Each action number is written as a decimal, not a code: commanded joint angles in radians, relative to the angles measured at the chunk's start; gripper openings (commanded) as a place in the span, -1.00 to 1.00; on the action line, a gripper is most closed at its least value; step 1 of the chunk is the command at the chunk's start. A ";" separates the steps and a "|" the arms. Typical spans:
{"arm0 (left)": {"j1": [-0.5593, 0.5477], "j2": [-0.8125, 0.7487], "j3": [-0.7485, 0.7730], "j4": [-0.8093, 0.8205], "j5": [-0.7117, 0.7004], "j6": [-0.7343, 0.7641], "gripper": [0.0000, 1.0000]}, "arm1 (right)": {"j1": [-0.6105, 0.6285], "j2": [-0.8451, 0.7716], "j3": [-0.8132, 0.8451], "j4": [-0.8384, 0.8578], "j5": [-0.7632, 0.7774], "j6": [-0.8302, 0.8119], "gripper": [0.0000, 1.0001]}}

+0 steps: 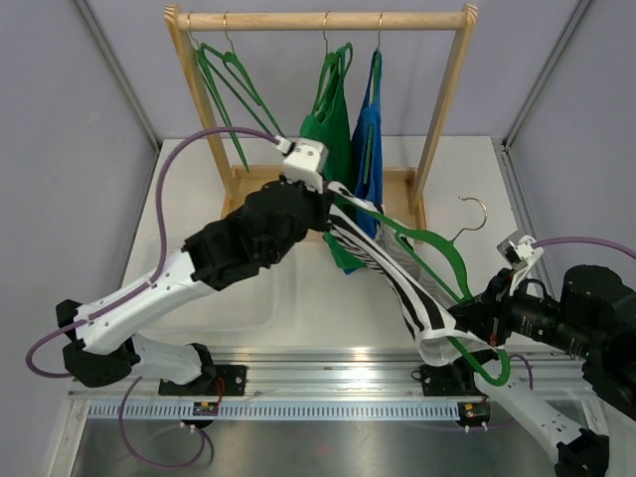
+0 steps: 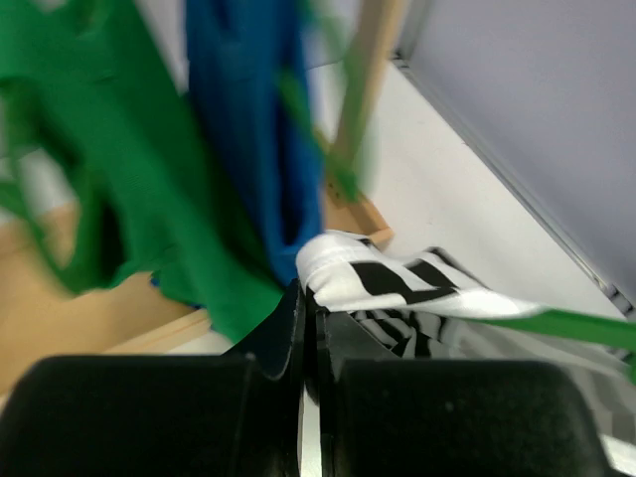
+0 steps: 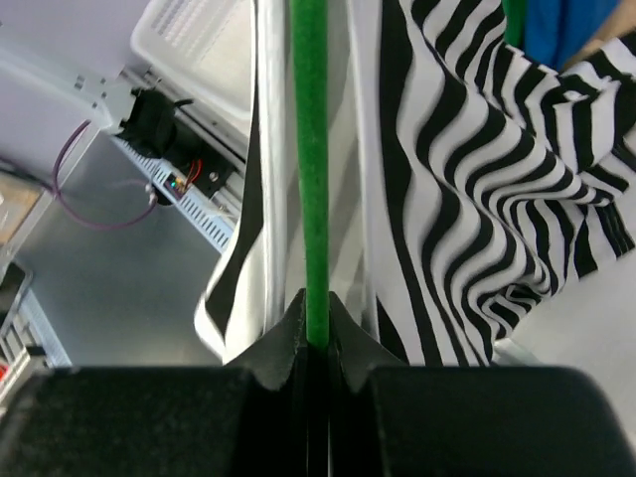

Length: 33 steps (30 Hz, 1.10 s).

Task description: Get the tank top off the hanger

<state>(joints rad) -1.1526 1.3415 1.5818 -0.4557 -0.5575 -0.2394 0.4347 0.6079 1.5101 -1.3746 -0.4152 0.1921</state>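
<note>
The black-and-white striped tank top (image 1: 397, 278) hangs on a green hanger (image 1: 442, 253), held slanted in the air in front of the rack. My left gripper (image 1: 333, 204) is at the top's upper end. In the left wrist view its jaws (image 2: 310, 308) are shut, pinching the white edge of the tank top (image 2: 368, 273). A green hanger arm (image 2: 576, 326) runs off to the right. My right gripper (image 1: 475, 318) holds the lower end. In the right wrist view it (image 3: 316, 323) is shut on the hanger's thin green bar (image 3: 310, 149), with the striped tank top (image 3: 477, 179) draped beside it.
A wooden rack (image 1: 323, 20) stands at the back of the table. On it hang a green top (image 1: 333, 119), a blue top (image 1: 368, 139) and bare green hangers (image 1: 229, 84). A metal rail (image 1: 328, 373) runs along the near edge.
</note>
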 commanded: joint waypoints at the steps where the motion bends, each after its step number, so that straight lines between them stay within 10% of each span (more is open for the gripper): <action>1: 0.140 -0.128 -0.074 -0.066 -0.133 -0.173 -1.00 | 0.076 -0.013 0.016 -0.043 -0.071 -0.078 -1.00; 13: 0.195 -0.337 -0.328 0.014 0.223 -0.254 -1.00 | 0.113 -0.085 -0.002 0.141 -0.221 -0.282 -1.00; 25: 0.270 -0.446 -0.267 -0.210 -0.033 -0.331 -1.00 | 0.128 -0.102 -0.111 0.151 -0.193 -0.415 -1.00; 33: 0.399 -0.486 -0.319 -0.174 0.088 -0.340 -1.00 | 0.130 -0.148 -0.126 0.161 -0.093 -0.415 -1.00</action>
<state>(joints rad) -0.8352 0.8898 1.2671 -0.6403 -0.2955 -0.6239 0.5453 0.5182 1.3571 -1.1294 -0.5423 -0.1967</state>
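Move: The left gripper already pinches the striped tank top at its shoulder. The middle of its hanger lies about 23 cm to the right and 9 cm back. The green tank top hangs some 18 cm straight ahead, the blue one 9 cm to the right of that, and the white basket sits about 30 cm to the left and 35 cm below. From the right gripper, which holds the hanger, the pinched shoulder lies roughly 30 cm left and 18 cm forward, slightly higher. Keep both grippers shut and draw the left one about 13 cm to its left, away from the right gripper, sinking 3 cm and rolling its left side down as its fingers tip downward. Start with a short forward-left tug, ease back and down, then sweep left again. Keep the hanger in the right gripper, easing it back and then forward 2 cm or so while turning it some 30 degrees counter-clockwise and upward. ##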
